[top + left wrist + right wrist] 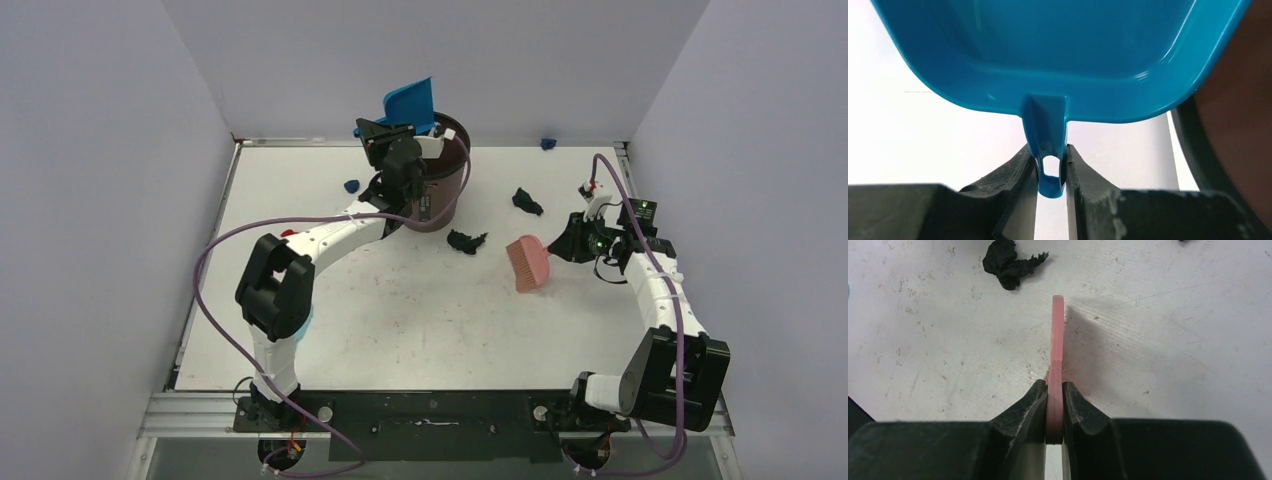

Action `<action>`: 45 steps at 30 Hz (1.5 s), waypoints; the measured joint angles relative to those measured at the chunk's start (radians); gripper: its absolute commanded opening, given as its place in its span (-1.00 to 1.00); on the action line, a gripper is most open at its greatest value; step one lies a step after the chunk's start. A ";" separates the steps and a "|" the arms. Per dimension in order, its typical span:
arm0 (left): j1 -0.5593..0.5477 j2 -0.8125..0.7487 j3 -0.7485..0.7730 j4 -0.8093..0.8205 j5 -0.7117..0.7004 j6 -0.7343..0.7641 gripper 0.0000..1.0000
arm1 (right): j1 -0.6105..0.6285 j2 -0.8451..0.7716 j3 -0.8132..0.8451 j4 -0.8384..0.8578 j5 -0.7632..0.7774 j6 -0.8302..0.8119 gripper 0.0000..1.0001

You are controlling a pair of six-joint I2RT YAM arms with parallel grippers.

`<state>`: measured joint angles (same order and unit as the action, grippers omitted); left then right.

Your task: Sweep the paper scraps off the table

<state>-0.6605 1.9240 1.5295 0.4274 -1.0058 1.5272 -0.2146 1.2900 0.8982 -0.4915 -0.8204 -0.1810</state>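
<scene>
My left gripper (pixel 395 137) is shut on the handle of the blue dustpan (pixel 410 103), holding it tilted up over a brown bin (pixel 452 172). In the left wrist view the fingers (pixel 1023 167) pinch the dustpan (pixel 1048 50) by its handle tab. Over the right side of the table (pixel 400 320), my right gripper (pixel 572 244) is shut on the pink hand brush (pixel 527 262), its bristles above the surface. Paper scraps lie loose: two black wads (pixel 466 241) (pixel 526 201) and a blue one (pixel 351 185). The right wrist view shows the brush handle (pixel 1057 335) and a black wad (pixel 1009 262) beyond it.
Another blue scrap (pixel 548 143) lies at the far edge by the back wall. A small red bit (pixel 289 233) shows beside the left arm. The bin's dark wall (pixel 1238 125) fills the right of the left wrist view. Pale walls close in three sides.
</scene>
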 measured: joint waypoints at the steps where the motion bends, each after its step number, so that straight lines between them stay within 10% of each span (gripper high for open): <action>1: 0.000 -0.001 0.000 0.016 0.000 0.005 -1.00 | 0.000 0.000 0.000 0.000 0.000 0.000 -0.89; 14: -0.067 -0.086 0.002 -0.004 -0.074 -0.093 -1.00 | 0.000 0.000 0.000 0.000 0.001 0.000 -0.89; 24: -0.401 -0.278 0.071 -0.711 -0.105 -0.763 -1.00 | 0.000 0.000 0.000 0.000 0.001 -0.004 -0.89; 33: -0.522 -0.304 -0.038 -1.219 0.307 -1.469 -1.00 | -0.001 0.002 0.000 -0.001 0.000 -0.008 -0.89; 45: -0.551 -0.287 -0.420 -1.066 0.708 -1.771 -0.94 | -0.002 0.019 0.010 -0.001 0.002 -0.009 -0.89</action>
<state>-1.2114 1.6371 1.1099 -0.6384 -0.2977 -0.2436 -0.2165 1.3090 0.9077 -0.4923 -0.8188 -0.1898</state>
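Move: The blue dustpan is already held by its handle in the left hand, on edge above the bin; the brush head it is carried towards lies about 32 cm to that hand's right, 14 cm back and 26 cm below. The black scrap lies 21 cm right, 4 cm back and some 31 cm down; the bin's middle is 13 cm right, 4 cm ahead and 21 cm below. From the right hand, the brush head is about 4 cm ahead, 4 cm left and 9 cm below. The dustpan, still pinched in the left fingers, is first lifted about 5 cm clear of the bin, then carried in one fast sweep back, down and to the right, towards the brush head. On the way the wrist turns some 80 degrees, ending with the fingers steeply down; the hand finishes about 34 cm farther back and 26 cm lower. The right hand keeps holding the brush in place. ##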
